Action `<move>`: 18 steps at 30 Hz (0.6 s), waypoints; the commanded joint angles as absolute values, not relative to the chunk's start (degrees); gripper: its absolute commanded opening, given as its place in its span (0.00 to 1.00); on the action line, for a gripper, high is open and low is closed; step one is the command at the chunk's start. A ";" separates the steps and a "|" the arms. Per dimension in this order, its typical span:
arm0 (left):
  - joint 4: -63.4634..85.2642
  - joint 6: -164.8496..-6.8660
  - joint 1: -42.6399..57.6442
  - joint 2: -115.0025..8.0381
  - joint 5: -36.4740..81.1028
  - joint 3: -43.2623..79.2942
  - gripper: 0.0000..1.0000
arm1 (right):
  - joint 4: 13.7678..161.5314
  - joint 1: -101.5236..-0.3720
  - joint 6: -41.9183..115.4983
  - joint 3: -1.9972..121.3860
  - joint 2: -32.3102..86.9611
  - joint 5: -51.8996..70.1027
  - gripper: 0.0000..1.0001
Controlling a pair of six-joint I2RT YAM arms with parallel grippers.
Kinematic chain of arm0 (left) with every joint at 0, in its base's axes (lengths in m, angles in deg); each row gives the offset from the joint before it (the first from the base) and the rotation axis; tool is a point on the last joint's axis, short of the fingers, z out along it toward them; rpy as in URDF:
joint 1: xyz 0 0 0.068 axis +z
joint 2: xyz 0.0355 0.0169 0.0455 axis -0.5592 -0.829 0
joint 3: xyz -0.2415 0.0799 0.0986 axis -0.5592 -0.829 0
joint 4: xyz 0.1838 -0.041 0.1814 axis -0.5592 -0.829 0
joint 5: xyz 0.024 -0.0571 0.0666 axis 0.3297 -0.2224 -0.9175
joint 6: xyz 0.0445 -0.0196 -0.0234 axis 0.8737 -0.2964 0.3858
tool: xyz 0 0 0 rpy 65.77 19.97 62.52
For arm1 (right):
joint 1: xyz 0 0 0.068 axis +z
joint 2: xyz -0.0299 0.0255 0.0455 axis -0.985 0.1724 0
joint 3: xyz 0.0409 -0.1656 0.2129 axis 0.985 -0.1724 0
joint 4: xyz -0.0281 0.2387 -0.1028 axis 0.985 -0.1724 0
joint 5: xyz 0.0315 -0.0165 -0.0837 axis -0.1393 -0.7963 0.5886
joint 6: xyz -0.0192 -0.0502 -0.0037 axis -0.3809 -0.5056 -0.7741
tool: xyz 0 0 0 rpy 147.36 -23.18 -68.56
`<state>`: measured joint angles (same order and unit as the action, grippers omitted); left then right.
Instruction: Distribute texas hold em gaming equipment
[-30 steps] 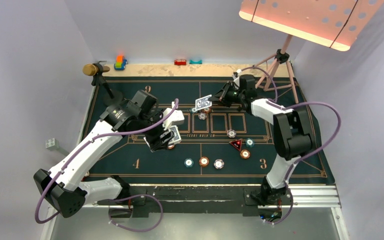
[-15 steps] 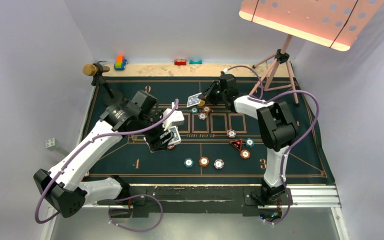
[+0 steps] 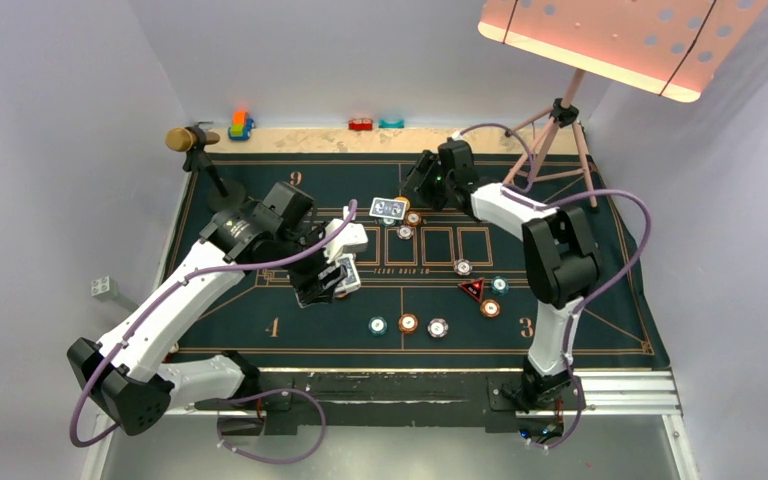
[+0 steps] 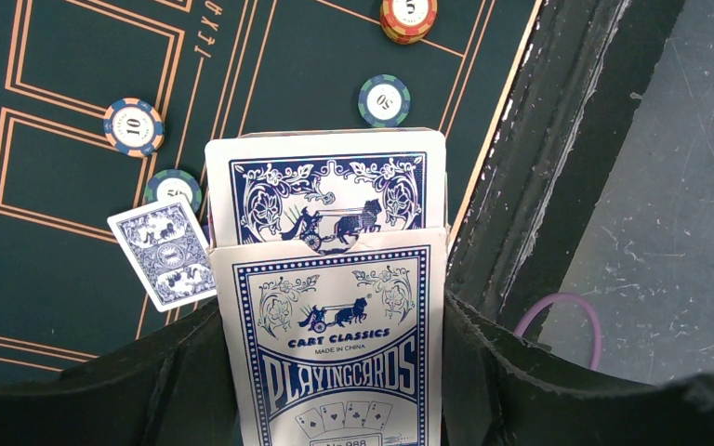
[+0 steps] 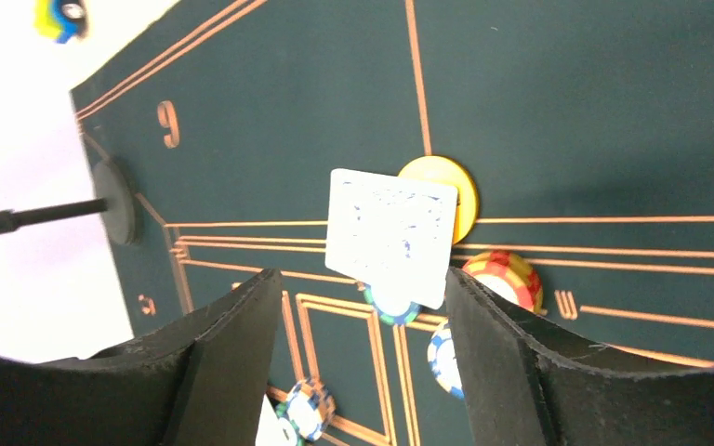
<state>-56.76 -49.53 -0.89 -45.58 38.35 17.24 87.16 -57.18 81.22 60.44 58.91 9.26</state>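
My left gripper is shut on a blue-and-white playing-card box, and cards stick out of its open top. A single blue-backed card lies on the green mat beside it. At the far middle my right gripper stands open, nothing between its fingers. Just ahead of it a loose card rests back up, partly over a yellow disc and a teal chip. Several chips and a red-black triangle marker lie on the near right.
A gold-headed microphone on a stand with a round base is at the far left. Small toy blocks sit along the far edge. A tripod stands at the far right. More chips dot the mat.
My right gripper carried a card leftward to the far middle, then opened and let it go; the card now lies flat there. The left arm has not moved.
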 commanded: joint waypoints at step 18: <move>-55.36 -48.95 -0.78 -47.36 39.62 20.39 0.00 | 90.56 -44.65 76.19 42.73 26.52 -24.74 0.97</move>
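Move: The right hand's next goal is the pack of cards held in the left gripper, roughly 27 cm back, 14 cm to its left and 7 cm higher. The card just dealt lies about 6 cm left and 1 cm ahead, 9 cm below; a blue-white chip lies 5 cm back and 2 cm left at table height. For the left hand, the pack's exposed end sits 1 cm ahead, 3 cm right and 4 cm below. The right hand, already clear of the dealt card and partly open, first rises almost straight up, then sweeps back some 19 cm towards the pack in the left gripper, ending about 15 cm higher and 6 cm farther left. On the way the wrist turns some 35 degrees counter-clockwise while its fingers tip up a little and spread nearly wide, touching nothing, and the left hand keeps its grip on the pack. ##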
